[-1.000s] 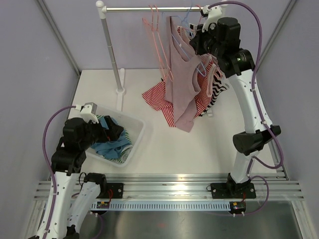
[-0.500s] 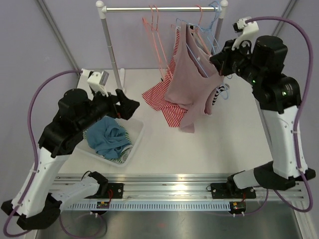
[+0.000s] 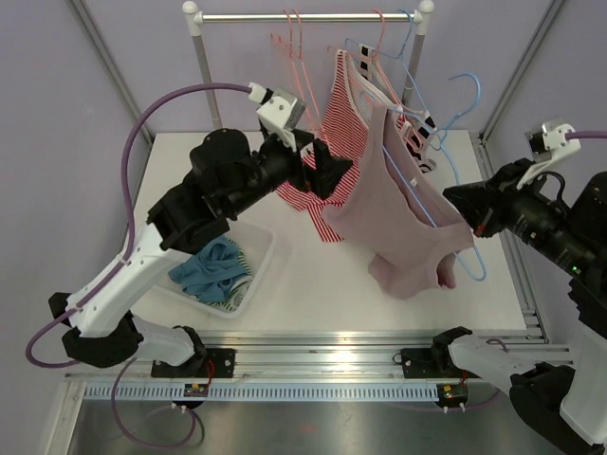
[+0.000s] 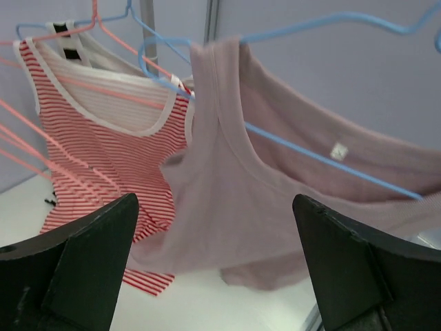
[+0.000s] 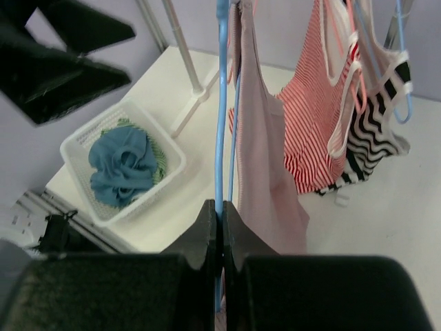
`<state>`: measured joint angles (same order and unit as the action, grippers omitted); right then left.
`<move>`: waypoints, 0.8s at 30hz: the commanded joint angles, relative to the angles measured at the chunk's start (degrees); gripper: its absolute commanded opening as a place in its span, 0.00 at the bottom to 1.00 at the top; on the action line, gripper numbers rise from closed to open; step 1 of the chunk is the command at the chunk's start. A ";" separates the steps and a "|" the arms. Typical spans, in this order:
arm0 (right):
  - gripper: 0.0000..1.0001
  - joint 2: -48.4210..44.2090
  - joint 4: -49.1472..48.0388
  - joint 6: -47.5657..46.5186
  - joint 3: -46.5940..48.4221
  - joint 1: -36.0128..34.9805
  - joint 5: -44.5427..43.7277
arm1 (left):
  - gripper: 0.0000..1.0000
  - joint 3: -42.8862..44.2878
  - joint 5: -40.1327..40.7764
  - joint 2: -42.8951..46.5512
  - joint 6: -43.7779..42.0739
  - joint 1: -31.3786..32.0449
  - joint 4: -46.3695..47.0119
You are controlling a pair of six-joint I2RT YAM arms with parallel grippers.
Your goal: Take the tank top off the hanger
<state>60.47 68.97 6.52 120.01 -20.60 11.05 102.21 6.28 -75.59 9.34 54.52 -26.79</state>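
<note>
The mauve tank top (image 3: 398, 223) hangs on a blue hanger (image 3: 460, 95) that is off the rail, over the table's right half. My right gripper (image 3: 467, 216) is shut on the hanger's side wire about midway along; the right wrist view shows the blue hanger (image 5: 220, 103) pinched between the closed jaws of the right gripper (image 5: 220, 207), with the tank top (image 5: 265, 158) draped just right of it. My left gripper (image 3: 330, 172) is open, raised beside the top's left edge. In the left wrist view the tank top (image 4: 275, 207) fills the space ahead of the left gripper (image 4: 213, 200), untouched.
A rail (image 3: 303, 16) on a white post (image 3: 211, 95) carries pink hangers (image 3: 299, 57), a red-striped top (image 3: 337, 114) and a black-and-white striped top (image 5: 375, 138). A white basket (image 3: 258, 270) holding blue clothing sits front left.
The right gripper has carried the blue hanger and tank top off the rail, forward and to the right. The left arm has risen from the basket toward the top, staying open.
</note>
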 commanded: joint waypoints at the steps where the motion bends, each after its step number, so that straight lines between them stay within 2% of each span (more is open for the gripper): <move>1: 0.00 -1.75 1.60 0.86 -0.91 0.03 5.03 | 0.96 5.36 -1.09 -3.06 -4.24 0.15 7.19; 4: 0.00 -4.21 0.30 1.12 -2.84 0.12 6.61 | 0.93 6.59 -3.82 -5.96 -4.86 0.50 8.50; 7: 0.00 -6.41 -1.29 1.47 -4.95 0.12 7.76 | 0.83 7.21 -3.73 -8.08 -4.51 0.67 8.15; 11: 0.00 -7.38 -1.64 1.82 -5.48 0.03 7.32 | 0.81 5.81 -8.11 -9.39 -3.37 0.76 9.38; 14: 0.00 -7.73 -2.87 2.35 -5.92 0.03 8.64 | 0.81 5.63 -8.22 -10.45 -3.10 1.11 9.47; 18: 0.00 -8.17 -3.84 2.88 -5.92 0.03 9.51 | 0.66 4.49 -6.46 -11.50 -3.28 1.29 9.47; 22: 0.00 -8.52 -3.93 2.79 -6.36 0.12 9.61 | 0.41 4.92 -3.65 -12.30 -3.81 1.29 9.04; 24: 0.00 -8.70 -4.02 2.88 -6.89 0.12 8.90 | 0.41 4.93 -2.86 -12.30 -4.25 1.29 9.03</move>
<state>52.36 70.43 8.69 113.21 -20.60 19.14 106.61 1.28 -87.72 5.89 55.57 -20.91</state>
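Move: The near shoulder strap of the mauve tank top, hung over one arm of the blue hanger, is about 8 cm ahead of the left fingers, 8 cm to their right and roughly level. The hanger's looped end sits some 2 cm farther out and 2 cm left of that strap; the striped tank top hangs about 12 cm ahead, 4 cm right and 8 cm lower. From the right hand the strap is some 17 cm ahead, 16 cm left and a few cm higher. Bring the left gripper right about 7 cm, easing slightly forward and down, until its fingers straddle the mauve strap just inside the hanger's looped end, and close them to under half open. Meanwhile keep the right fingers shut on the hanger and cloth and draw them back about 5 cm, sinking slightly and turning a little counter-clockwise. ##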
